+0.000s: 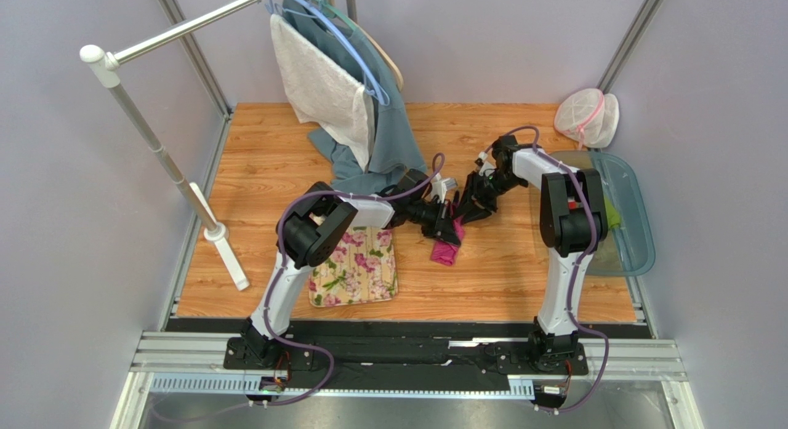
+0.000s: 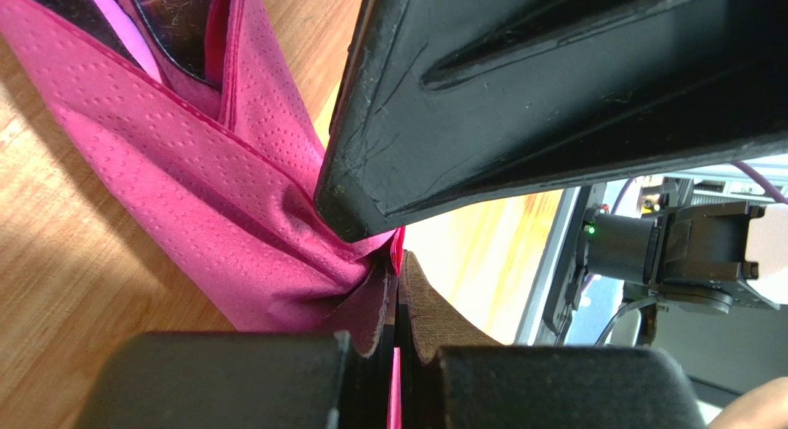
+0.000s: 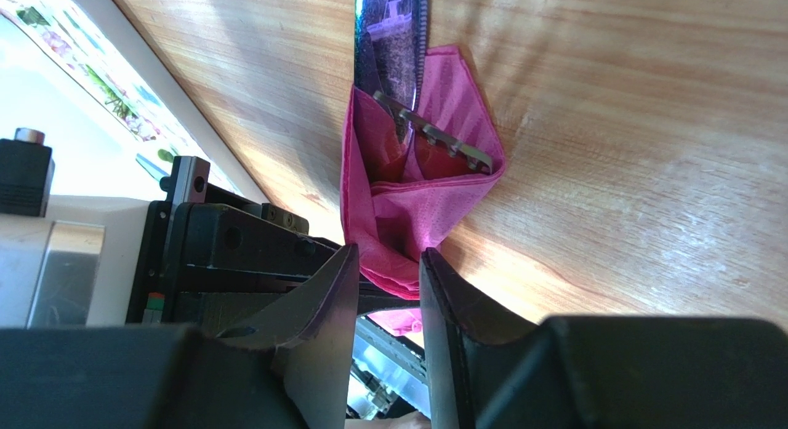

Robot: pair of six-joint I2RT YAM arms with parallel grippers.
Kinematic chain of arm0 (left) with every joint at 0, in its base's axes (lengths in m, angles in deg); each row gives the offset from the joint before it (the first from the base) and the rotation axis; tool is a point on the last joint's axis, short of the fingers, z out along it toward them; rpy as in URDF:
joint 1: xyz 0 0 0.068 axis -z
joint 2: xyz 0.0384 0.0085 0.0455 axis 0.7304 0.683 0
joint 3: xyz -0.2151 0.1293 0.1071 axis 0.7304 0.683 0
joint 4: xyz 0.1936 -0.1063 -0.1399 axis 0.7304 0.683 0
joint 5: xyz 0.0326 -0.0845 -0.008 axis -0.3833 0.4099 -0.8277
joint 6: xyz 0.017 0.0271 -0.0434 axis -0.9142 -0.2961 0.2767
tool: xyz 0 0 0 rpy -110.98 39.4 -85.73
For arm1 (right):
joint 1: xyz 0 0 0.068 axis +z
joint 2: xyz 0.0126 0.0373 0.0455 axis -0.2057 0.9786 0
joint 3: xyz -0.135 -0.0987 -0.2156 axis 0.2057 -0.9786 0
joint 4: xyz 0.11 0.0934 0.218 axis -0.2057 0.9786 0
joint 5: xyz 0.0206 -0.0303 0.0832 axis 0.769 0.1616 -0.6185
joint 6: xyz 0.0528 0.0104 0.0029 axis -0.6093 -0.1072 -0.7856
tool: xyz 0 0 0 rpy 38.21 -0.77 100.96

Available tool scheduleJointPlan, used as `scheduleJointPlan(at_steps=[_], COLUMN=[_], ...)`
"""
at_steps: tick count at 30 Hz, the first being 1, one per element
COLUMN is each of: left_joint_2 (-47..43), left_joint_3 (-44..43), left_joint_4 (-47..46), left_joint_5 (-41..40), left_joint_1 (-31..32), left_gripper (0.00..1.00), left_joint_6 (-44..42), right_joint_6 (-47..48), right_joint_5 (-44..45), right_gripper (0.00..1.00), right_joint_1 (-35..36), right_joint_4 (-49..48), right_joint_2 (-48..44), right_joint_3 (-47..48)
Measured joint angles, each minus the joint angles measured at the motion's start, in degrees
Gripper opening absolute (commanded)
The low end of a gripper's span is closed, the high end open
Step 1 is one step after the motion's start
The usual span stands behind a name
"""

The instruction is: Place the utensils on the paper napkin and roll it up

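Observation:
The paper napkin (image 1: 445,253) lies folded into a narrow magenta bundle on the wooden table, just right of the flowered mat. Dark metal utensils (image 3: 393,41) stick out of its far end, with fork tines (image 3: 435,138) showing inside the fold. My left gripper (image 1: 453,228) is shut on the napkin's near end (image 2: 213,170), a pink edge pinched between its pads (image 2: 421,304). My right gripper (image 3: 388,267) faces it tip to tip, open, its jaws standing on both sides of the napkin corner (image 3: 398,263) without pressing it. One right finger (image 2: 555,97) fills the left wrist view.
A flowered mat (image 1: 356,266) lies under the left arm. A grey-blue cloth (image 1: 393,124) and a white towel (image 1: 319,83) hang from a rack (image 1: 166,161) at the back left. A clear tray (image 1: 636,217) and a mesh bag (image 1: 587,118) sit at the right.

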Motion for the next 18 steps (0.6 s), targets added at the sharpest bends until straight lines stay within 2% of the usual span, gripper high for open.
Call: scheduleJointPlan(at_steps=[4,8,11,18], left_joint_2=[0.0,0.0,0.0,0.0], left_joint_3=[0.0,0.15,0.55,1.14], left_joint_4=[-0.17,-0.63,-1.44,-2.58], left_joint_5=[0.39,0.94,1.49,2.47], left_joint_1=[0.0,0.0,-0.02,-0.02], left_gripper=[0.0,0.0,0.0,0.0], left_joint_6=[-1.07,-2.23,-2.89,-4.17], right_joint_6=[0.0,-0.24,-0.59,-1.88], right_joint_5=[-0.09,-0.07,0.33,1.46], right_gripper=[0.32,0.16,0.09,0.08], right_joint_1=[0.0,0.0,0.0,-0.17], right_joint_4=[-0.04,-0.28,-0.66,-1.2], right_joint_2=[0.07,0.17,0.92,2.1], right_joint_3=[-0.04,-0.09,-0.09,-0.63])
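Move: Just under the right hand's parted fingertips lies the forward edge of the rolled paper napkin, some 2 cm below and 1 cm to the left. The utensils stick out of it, their middle about 4 cm ahead, 1 cm left and 3 cm down. The floral mat's middle is roughly 24 cm left and 10 cm back. From the left hand, already pinching the roll farther back, that edge is about 4 cm ahead and 2 cm to the right, about level. Closing its fingers from about a third open to nearly shut, the right hand sinks about 2 cm onto the napkin's forward edge beside the utensils and pinches it between its tips. The left hand keeps its shut grip on the roll, easing back only half a centimetre while its wrist turns some 5 degrees, slightly clockwise. ##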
